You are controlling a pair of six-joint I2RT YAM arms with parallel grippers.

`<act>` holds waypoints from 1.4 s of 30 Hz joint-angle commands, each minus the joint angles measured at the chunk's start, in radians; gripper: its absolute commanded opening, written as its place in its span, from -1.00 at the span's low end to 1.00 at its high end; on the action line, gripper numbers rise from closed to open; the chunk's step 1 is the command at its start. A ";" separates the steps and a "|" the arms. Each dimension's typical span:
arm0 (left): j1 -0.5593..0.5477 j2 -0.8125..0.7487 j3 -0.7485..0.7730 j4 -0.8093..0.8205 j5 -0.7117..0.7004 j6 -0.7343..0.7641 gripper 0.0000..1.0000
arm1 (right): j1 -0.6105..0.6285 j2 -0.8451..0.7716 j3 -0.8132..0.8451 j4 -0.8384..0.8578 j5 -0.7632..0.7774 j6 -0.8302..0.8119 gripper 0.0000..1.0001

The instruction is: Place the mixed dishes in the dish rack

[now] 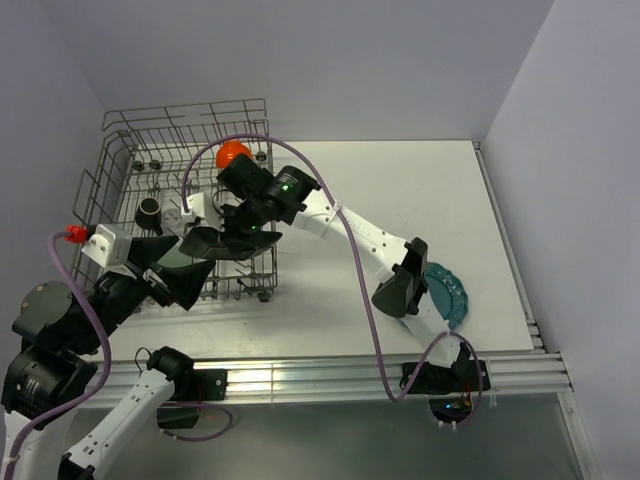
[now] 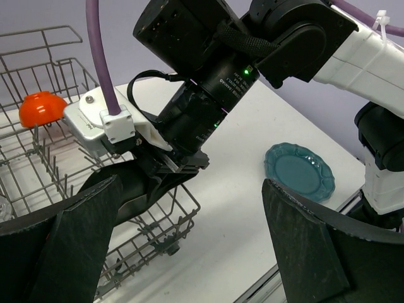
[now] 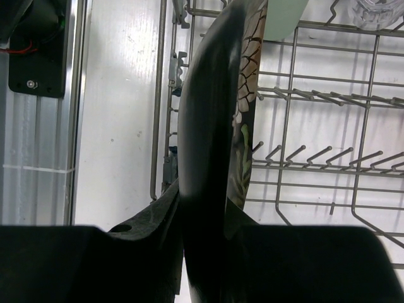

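Note:
My right gripper [image 3: 205, 252] is shut on the black square flowered plate [image 3: 214, 113], which stands on edge over the near right part of the dish rack [image 3: 315, 95]. From above, that plate [image 1: 213, 243] hangs among the dish rack's [image 1: 120, 150] tines. An orange bowl [image 1: 233, 153] sits at the rack's far right and a small dark mug [image 1: 150, 210] on its left side. The small clear glass [image 3: 377, 11] and a pale green plate [image 3: 284, 16] show at the frame's top edge. The teal scalloped plate [image 1: 447, 293] lies on the table beside the right arm's base. My left gripper [image 2: 189, 252] is open at the rack's near edge, holding nothing.
The right arm [image 1: 350, 225] stretches diagonally across the table from its base to the rack, with a purple cable [image 1: 365, 300] looping over it. The table's right edge [image 1: 505, 250] meets a wall. The rack's near right wheel [image 2: 169, 247] stands on the white tabletop.

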 commanded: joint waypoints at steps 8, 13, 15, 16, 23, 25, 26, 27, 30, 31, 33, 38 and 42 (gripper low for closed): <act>0.000 -0.073 -0.025 0.008 -0.026 -0.013 0.98 | -0.006 0.127 -0.008 0.185 0.066 -0.078 -0.62; 0.000 -0.090 -0.028 -0.004 -0.036 -0.014 0.98 | -0.014 0.166 -0.005 0.231 0.074 -0.081 -0.23; -0.001 -0.097 -0.028 -0.007 -0.036 -0.016 0.98 | -0.012 0.178 0.001 0.248 0.074 -0.079 -0.07; -0.001 -0.102 -0.028 -0.009 -0.036 -0.016 0.98 | -0.014 0.181 -0.001 0.257 0.074 -0.075 -0.02; -0.001 -0.108 -0.048 -0.013 -0.046 -0.010 0.98 | -0.018 0.195 -0.012 0.312 0.091 -0.064 0.29; 0.000 -0.110 -0.056 -0.010 -0.044 -0.011 0.98 | -0.018 0.190 -0.016 0.322 0.094 -0.061 0.31; -0.001 -0.111 -0.057 -0.009 -0.044 -0.011 0.99 | -0.018 0.184 -0.034 0.328 0.094 -0.059 0.32; -0.001 -0.110 -0.060 -0.007 -0.041 -0.011 0.99 | -0.020 0.170 -0.047 0.341 0.095 -0.059 0.32; -0.001 -0.105 -0.060 -0.004 -0.043 -0.010 0.98 | -0.018 0.147 -0.079 0.361 0.101 -0.058 0.32; -0.001 -0.102 -0.060 -0.006 -0.041 -0.011 0.99 | -0.020 0.144 -0.079 0.361 0.100 -0.056 0.32; -0.001 -0.101 -0.060 -0.004 -0.036 -0.011 0.99 | -0.017 0.127 -0.079 0.354 0.095 -0.059 0.39; -0.001 -0.102 -0.079 0.005 -0.032 -0.018 0.99 | -0.020 0.049 -0.136 0.410 0.077 -0.036 0.99; -0.001 -0.096 -0.079 0.010 -0.021 -0.022 0.98 | -0.021 0.003 -0.153 0.455 0.053 0.002 0.99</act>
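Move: The right hand grips the black square plate by its right-hand edge, above the near half of the dish rack. The slot for it lies about 4 cm ahead, 5 cm left and some 13 cm below. The green cup is roughly 3 cm ahead and 15 cm left, the clear glass about 12 cm ahead and 17 cm left, and the orange bowl some 26 cm ahead, 3 cm left. From the empty left hand that slot is about 14 cm ahead, 3 cm left, 30 cm down. Barely sinking at first, the right hand seems to bear down through the held plate on the rack. As its fingers loosen, it goes quickly forward and down, about 7 cm each way and some 4 cm left, over the rack. There it all but stops, opens the fingers wide around the plate's edge to let go, and eases slightly back and up. ##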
